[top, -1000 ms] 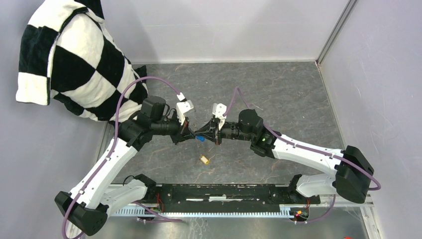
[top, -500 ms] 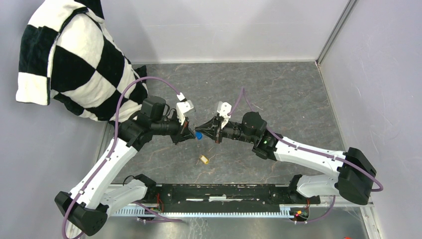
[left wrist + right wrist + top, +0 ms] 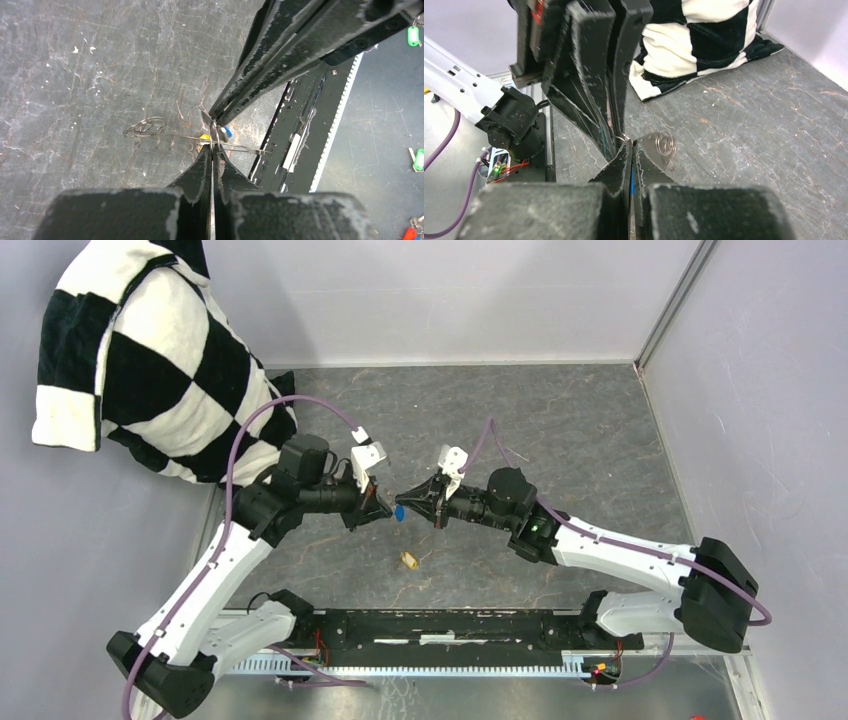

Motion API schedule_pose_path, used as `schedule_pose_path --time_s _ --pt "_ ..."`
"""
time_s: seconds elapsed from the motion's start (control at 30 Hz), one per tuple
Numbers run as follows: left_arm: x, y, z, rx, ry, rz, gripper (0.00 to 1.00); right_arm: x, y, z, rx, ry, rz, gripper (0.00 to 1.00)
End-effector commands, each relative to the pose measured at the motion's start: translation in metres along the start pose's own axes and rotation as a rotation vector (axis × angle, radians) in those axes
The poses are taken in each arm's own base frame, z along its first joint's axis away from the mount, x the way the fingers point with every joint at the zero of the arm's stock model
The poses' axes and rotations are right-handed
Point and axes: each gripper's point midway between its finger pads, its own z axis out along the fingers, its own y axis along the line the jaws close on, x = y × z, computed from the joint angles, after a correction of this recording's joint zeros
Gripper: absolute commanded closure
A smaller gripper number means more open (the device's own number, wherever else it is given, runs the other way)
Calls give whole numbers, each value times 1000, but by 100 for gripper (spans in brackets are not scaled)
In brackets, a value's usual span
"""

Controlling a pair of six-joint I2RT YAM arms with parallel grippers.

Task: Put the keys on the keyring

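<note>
Above the table's middle my two grippers meet tip to tip. The left gripper point(image 3: 381, 508) point(image 3: 212, 148) is shut on the keyring point(image 3: 167, 135), a thin grey wire loop seen edge-on with small coiled rings at its far end. My right gripper point(image 3: 406, 502) point(image 3: 631, 145) is shut on the blue-headed key point(image 3: 399, 512); only a blue sliver shows between its fingers in the right wrist view. From the left wrist that key point(image 3: 227, 132) sits right at the wire. The yellow-headed key point(image 3: 409, 560) lies on the table nearer the bases.
A black-and-white checkered cloth point(image 3: 150, 360) is heaped at the far left, partly on the table. Grey walls close in the back and right sides. A black rail point(image 3: 450, 625) runs along the near edge between the arm bases.
The right gripper has barely moved with the blue key, staying close to the left gripper's tips. The left arm has barely moved. The yellow key has stayed put.
</note>
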Motion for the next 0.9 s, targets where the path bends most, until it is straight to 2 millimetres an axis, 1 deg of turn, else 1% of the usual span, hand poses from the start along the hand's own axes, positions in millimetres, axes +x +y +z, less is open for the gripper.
schedule_pose_path --time_s 0.0,0.33,0.47,0.5,0.6,0.7,0.8,0.87 --pt "-31 -14 -13 37 -135 147 98 -7 -8 -7 58 -30 11 100" --pt "-31 -28 -20 95 -183 255 98 -9 -15 -15 70 -73 78 100" --pt "-36 -36 -24 120 -227 319 98 -10 -10 -16 27 -85 98 100" --pt "-38 -38 -26 122 -243 335 98 -10 -7 -15 3 -86 106 95" --pt "-46 -42 -30 128 -284 378 98 -14 3 -17 -82 -99 114 72" --pt "-51 -44 -31 141 -293 396 98 -27 13 -25 -175 -121 67 57" --pt "-53 -49 -33 168 -292 409 98 -36 14 -37 -229 -117 -5 49" --pt "-53 -51 -34 182 -294 413 98 -42 18 -43 -279 -105 -44 46"
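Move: The left fingers already pinch the small wire keyring, whose middle lies about 1 cm to their right; from the right fingertips it is about 2 cm back and 1 cm below. The blue key tag hangs some 2 cm right of the left fingertips, level fore-and-aft and 3 cm below; from the right hand it is about 2 cm back and 3 cm below. The big toothed plate hangs about 5 cm under the left fingertips. The right fingertips come free of the keyring and back off rightward about 2.5 cm, rising a little; only late on do the shut fingers spread to about half open, the hand swinging slightly counter-clockwise. The left fingers keep their pinch on the ring, lifting it about 4 cm and drawing it back towards the base nearly 3 cm while they tip up towards level and the wrist rolls. ##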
